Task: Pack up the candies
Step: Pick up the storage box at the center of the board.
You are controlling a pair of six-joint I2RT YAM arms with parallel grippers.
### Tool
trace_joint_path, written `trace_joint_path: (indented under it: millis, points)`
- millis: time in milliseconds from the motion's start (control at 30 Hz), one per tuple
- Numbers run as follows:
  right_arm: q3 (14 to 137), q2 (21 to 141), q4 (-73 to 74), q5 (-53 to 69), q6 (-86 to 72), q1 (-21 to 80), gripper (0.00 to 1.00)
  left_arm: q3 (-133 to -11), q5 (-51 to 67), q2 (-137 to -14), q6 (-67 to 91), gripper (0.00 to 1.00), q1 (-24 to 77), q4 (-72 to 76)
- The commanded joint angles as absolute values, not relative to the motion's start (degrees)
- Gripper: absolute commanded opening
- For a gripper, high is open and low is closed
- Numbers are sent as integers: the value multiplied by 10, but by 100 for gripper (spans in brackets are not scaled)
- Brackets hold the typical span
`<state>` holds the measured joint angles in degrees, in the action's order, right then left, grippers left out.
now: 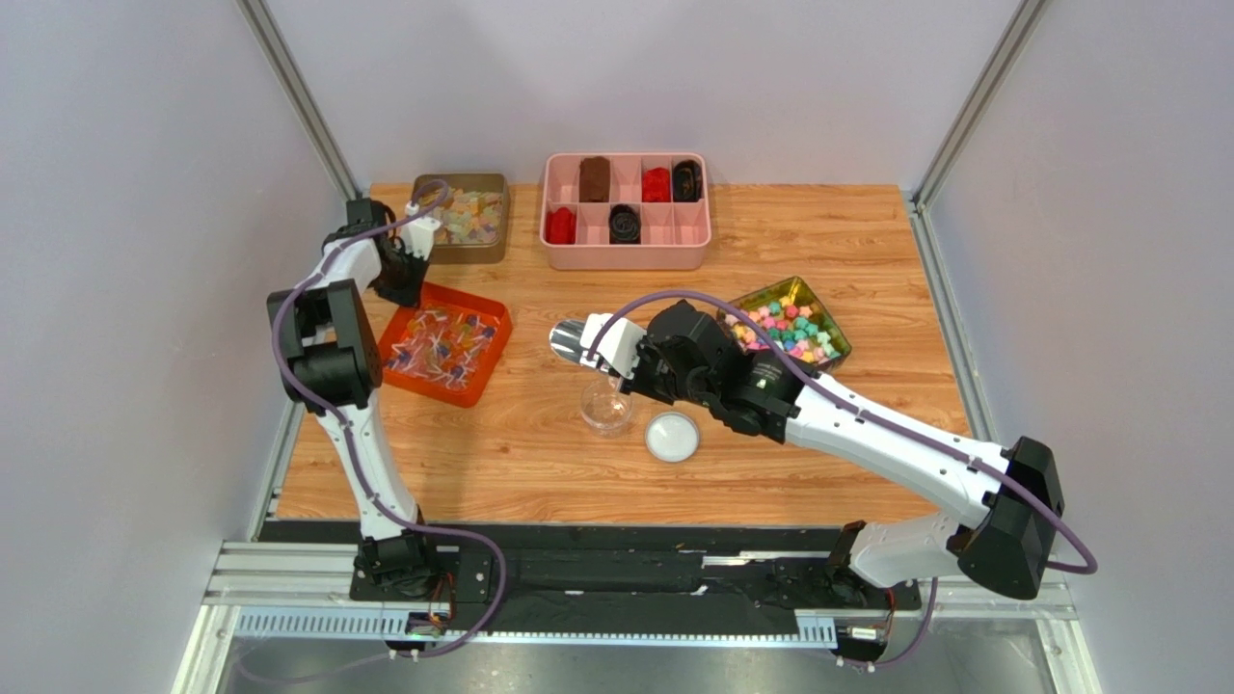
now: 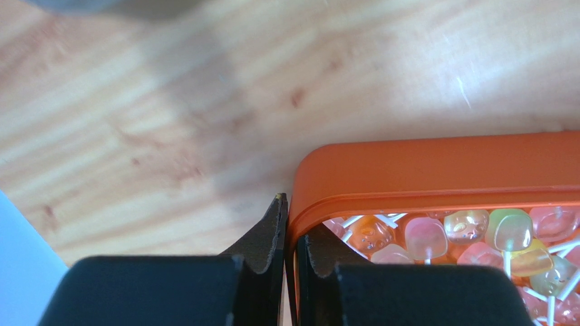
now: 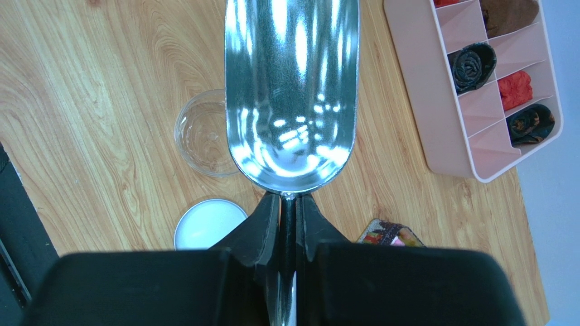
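Note:
The candies (image 1: 442,344), mostly pink, orange and yellow lollipops on white sticks, fill an orange tray (image 1: 490,310) at the left of the table. My left gripper (image 1: 412,284) is at the tray's far left corner. In the left wrist view, this gripper (image 2: 293,224) is shut on the orange tray's rim (image 2: 436,170), one finger outside and one inside beside the candies (image 2: 425,238). My right gripper (image 1: 623,350) is shut on the handle of an empty metal scoop (image 3: 291,88). The scoop is held above a clear jar (image 3: 201,136) at mid-table (image 1: 606,408).
A white lid (image 1: 672,437) lies just right of the jar. A pink divided box (image 1: 626,260) stands at the back centre. A green tin of bright blocky candies (image 1: 833,321) is at the right, and a brown tin of pastel pieces (image 1: 464,217) at the back left.

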<state>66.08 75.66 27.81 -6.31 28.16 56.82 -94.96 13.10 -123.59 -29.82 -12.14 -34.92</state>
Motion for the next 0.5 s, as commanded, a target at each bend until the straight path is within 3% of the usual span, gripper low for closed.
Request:
trace_joint_path:
  millis: [0,100,467]
  points:
    - [696,758,288,-58,307,570,0,-912,144,-1144,-265,0,-125,-378]
    - [722,776,308,-62,323,570,0,-894,171,-1098,-231,0,-126,-377]
    - [883,836,387,-121,332,570,0,-843,474,-1006,-133,0,-129,-325]
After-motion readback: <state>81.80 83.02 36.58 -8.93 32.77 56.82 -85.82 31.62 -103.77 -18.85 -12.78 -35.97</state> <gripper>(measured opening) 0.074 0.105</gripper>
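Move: Your left gripper already pinches the left wall of the orange storage box near its far corner; the box's middle is some 7 cm back and 4 cm to the right, about level. From that hand the metal scoop's blade lies about 17 cm back, 22 cm right and 17 cm above, and the jelly-candy box 12 cm ahead, 7 cm right. From the right hand, the orange box is roughly 14 cm ahead, 24 cm left and 18 cm below; the glass jar is 4 cm ahead, 3 cm left and 18 cm below. Keep the left gripper shut on the orange box's wall, draw it back about 4 cm, then lift it some 11 cm while swinging right towards the scoop, rolling the wrist so the fingers swing right and the hand's right side rises. Meanwhile keep the scoop gripped in the right hand and raise it, easing forward and slightly left towards the box. ##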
